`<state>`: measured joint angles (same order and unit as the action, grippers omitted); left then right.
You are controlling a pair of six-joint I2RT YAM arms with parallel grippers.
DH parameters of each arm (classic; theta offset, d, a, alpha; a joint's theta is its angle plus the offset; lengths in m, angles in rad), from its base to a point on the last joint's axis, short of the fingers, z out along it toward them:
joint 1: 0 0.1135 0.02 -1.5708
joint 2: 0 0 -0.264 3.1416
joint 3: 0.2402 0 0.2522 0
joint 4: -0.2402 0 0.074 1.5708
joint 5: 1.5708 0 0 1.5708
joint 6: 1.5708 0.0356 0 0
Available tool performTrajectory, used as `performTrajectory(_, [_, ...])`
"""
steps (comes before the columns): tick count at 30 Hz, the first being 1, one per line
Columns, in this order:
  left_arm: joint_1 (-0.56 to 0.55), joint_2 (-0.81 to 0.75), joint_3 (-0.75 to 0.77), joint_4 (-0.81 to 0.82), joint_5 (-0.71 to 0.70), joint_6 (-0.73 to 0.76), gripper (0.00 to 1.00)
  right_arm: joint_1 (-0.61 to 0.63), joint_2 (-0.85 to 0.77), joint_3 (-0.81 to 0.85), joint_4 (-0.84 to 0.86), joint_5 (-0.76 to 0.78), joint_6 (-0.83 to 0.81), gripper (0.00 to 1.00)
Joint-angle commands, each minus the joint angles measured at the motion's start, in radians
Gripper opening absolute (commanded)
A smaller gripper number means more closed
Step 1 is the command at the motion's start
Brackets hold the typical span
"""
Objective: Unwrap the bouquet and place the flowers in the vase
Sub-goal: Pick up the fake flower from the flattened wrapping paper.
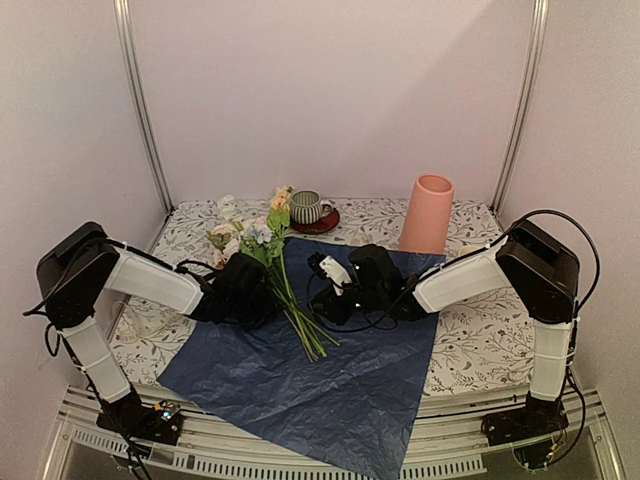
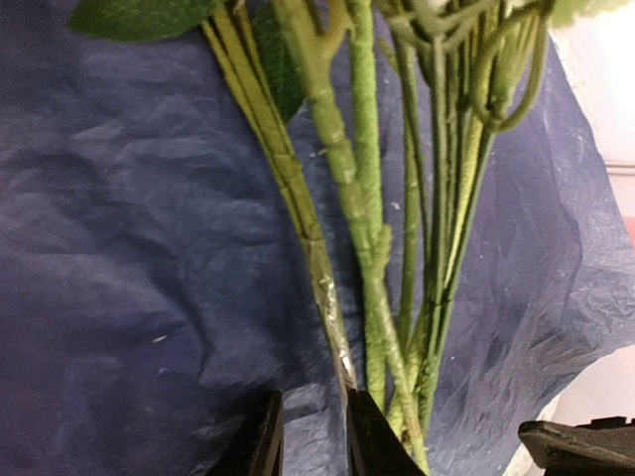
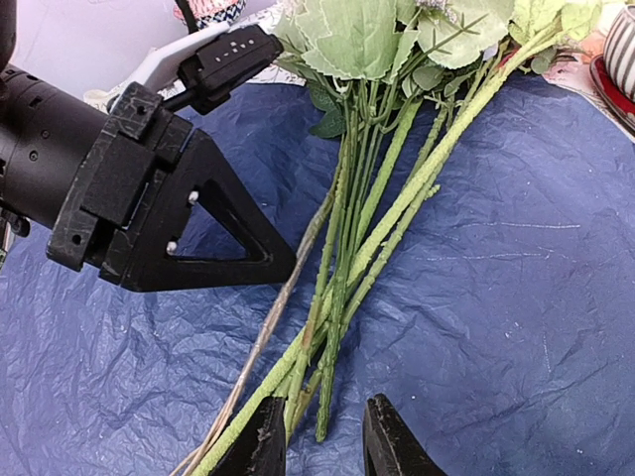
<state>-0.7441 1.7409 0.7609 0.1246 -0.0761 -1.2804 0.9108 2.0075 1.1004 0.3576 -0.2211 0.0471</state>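
The bouquet lies opened out. Its crinkled blue paper [image 1: 330, 390] is spread flat on the table, and the flowers [image 1: 262, 236] rest on it with their green stems [image 1: 300, 315] running toward the front. The salmon-pink vase [image 1: 427, 213] stands upright at the back right. My left gripper [image 1: 272, 298] sits low at the left side of the stems. Its jaws [image 2: 316, 436] are slightly open over bare paper, with one taped stem [image 2: 332, 317] touching the right finger. From the right, my right gripper [image 1: 326, 305] reaches the stem ends. It is open, with one stem tip [image 3: 322, 426] lying between its fingers.
A striped cup [image 1: 306, 206] on a red saucer stands at the back, just to the right of the blooms. The patterned tablecloth [image 1: 480, 340] shows around the paper. Metal frame posts [image 1: 145, 120] rise at both back corners.
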Motion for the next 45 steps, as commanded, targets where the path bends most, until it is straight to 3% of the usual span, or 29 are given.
performTrajectory(1, [0.008,0.033,0.013,0.019,0.029,-0.002,0.25,0.006,-0.032,-0.003,-0.005,0.005,-0.010,0.28])
performTrajectory(17, [0.028,0.072,0.034,0.065,0.054,0.004,0.24,0.010,-0.038,-0.004,-0.010,0.014,-0.016,0.28])
performTrajectory(29, [0.051,0.084,0.031,0.066,0.041,-0.013,0.13,0.012,-0.038,-0.004,-0.011,0.017,-0.019,0.28])
performTrajectory(32, [0.051,0.054,0.032,0.027,-0.002,-0.011,0.00,0.011,-0.037,-0.004,-0.011,0.017,-0.020,0.28])
performTrajectory(45, [0.031,-0.114,0.045,-0.225,-0.210,0.021,0.00,0.015,-0.038,-0.003,-0.012,0.020,-0.022,0.28])
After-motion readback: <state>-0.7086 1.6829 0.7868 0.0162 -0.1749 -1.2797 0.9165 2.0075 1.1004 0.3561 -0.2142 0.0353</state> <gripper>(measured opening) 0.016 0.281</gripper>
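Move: The brown stem of the fake flower lies almost under the left fingers, about 1 cm forward, 1 cm right and 1 cm lower. The green stems lie close beside it, around 3 cm right of the hand and 2 cm farther out. The blossoms are some 14 cm ahead and 6 cm left of that hand. From the right hand, the brown stem is roughly 9 cm left, 2 cm forward and 6 cm down. Edging forward about 2 cm and a little right, barely sinking, the left hand brings its part-open fingers over the brown stem and shuts them, pinching it just above the wrapping paper. It then reverses, drawing the stem left some 4 cm away from the green stems and rising about 2 cm, with a slight counter-clockwise turn. ##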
